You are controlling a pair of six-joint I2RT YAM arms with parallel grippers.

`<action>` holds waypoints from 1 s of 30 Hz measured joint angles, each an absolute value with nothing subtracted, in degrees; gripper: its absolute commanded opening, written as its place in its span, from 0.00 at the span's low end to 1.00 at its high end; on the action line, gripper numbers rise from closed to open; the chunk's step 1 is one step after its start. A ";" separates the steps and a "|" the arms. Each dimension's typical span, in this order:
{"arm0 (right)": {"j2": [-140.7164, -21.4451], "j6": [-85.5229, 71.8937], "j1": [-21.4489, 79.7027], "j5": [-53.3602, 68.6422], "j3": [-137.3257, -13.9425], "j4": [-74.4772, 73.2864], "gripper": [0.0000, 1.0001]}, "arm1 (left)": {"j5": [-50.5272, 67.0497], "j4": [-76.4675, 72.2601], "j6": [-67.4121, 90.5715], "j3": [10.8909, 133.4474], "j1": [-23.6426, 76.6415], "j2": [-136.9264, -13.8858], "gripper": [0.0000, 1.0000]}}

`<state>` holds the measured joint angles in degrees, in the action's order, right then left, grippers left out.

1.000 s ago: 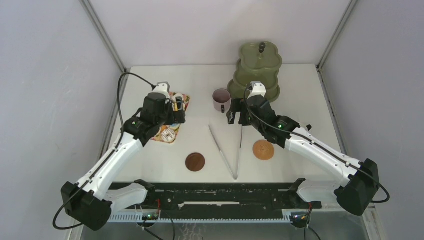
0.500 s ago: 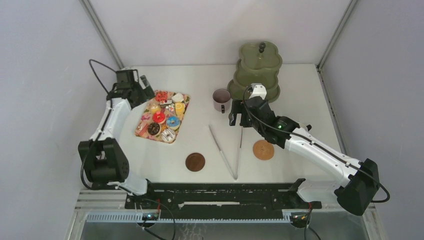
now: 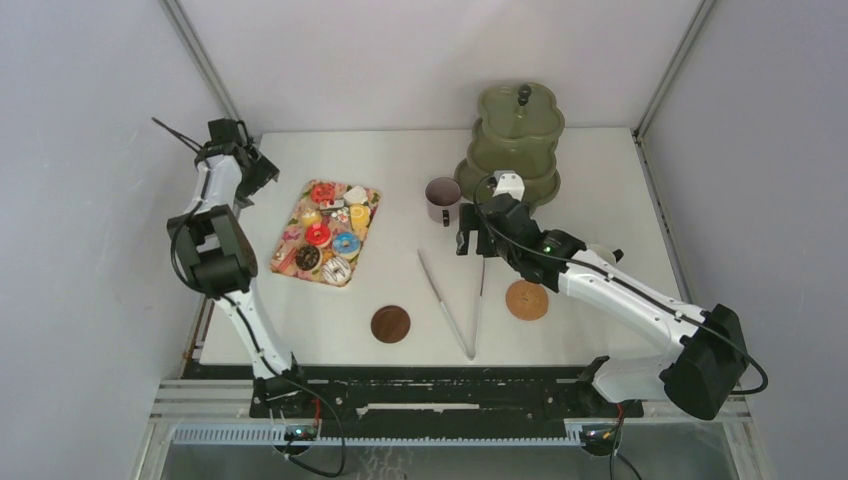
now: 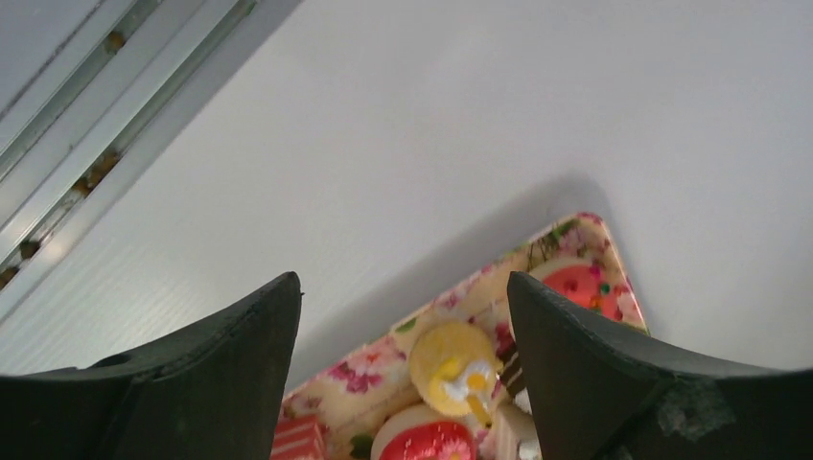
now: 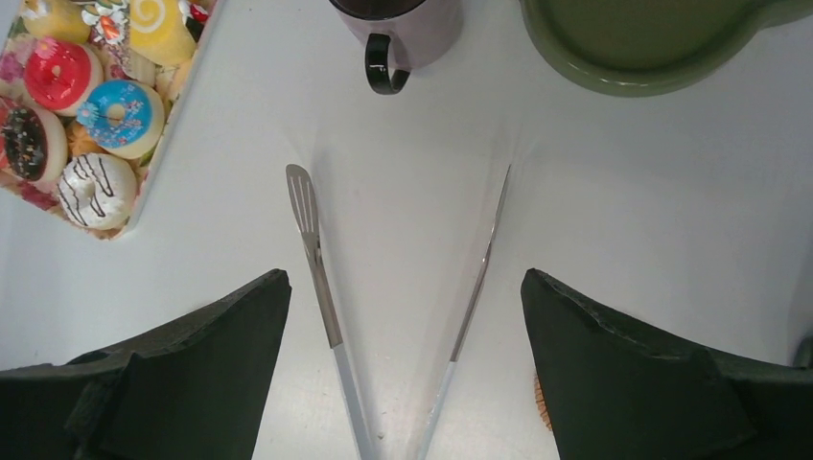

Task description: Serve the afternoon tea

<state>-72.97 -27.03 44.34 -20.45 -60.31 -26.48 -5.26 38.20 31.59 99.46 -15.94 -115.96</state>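
Small toy pastries [image 3: 330,232] fill a floral tray [image 3: 300,205] at the left of the table. In the left wrist view a yellow pastry [image 4: 455,359] and a red donut [image 4: 580,287] show beyond my left gripper [image 4: 403,283]. That gripper is open and empty. From above, the left gripper [image 3: 255,172] sits off the tray's far left corner. A mauve mug [image 3: 442,200] stands mid-table. My right gripper [image 3: 478,238] hovers just right of the mug. In its wrist view the right gripper [image 5: 405,278] is open and empty above the tongs [image 5: 321,278], with the mug [image 5: 403,29] ahead.
A green tiered stand [image 3: 515,140] rises behind the mug. The long tongs [image 3: 455,300] lie spread in a V at the centre. A dark brown coaster [image 3: 390,323] and a cork coaster [image 3: 527,299] lie near the front. The left wall stands close to my left arm.
My left arm has swung off the tray to the table's far left corner, uncovering the pastries. The right gripper has barely shifted.
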 measured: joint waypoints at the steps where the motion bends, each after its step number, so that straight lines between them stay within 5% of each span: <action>1: -73.32 -26.94 44.29 -20.43 -60.31 -26.48 0.98 | -5.87 39.05 32.10 102.00 -15.97 -118.17 0.82; 9: -74.50 -26.89 42.22 -19.09 -60.31 -26.15 0.98 | -10.55 46.35 34.44 108.44 -16.10 -127.33 0.82; 30: -75.18 -27.55 40.51 -17.19 -60.31 -26.63 0.98 | -9.82 43.22 40.40 91.22 -8.86 -120.90 0.86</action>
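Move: The pastry tray lies about 13 cm to the right of the left hand, some 8 cm back towards the base and 10 cm below. The mug stands about 42 cm to that hand's right, nearly level with it; the dark round coaster lies roughly 30 cm right and 28 cm back. From the right hand, the tray is about 35 cm to the left, 12 cm ahead and 17 cm below. The tray's left side is what the left hand comes against. It sinks about 9 cm beside the tray, drawing back some 5 cm while tilting nearly 20 degrees so the fingers point more steeply down; then it sweeps right, low and level, the nearer fingertip coming against the rim and pushing the tray along. The fingers stay open. ##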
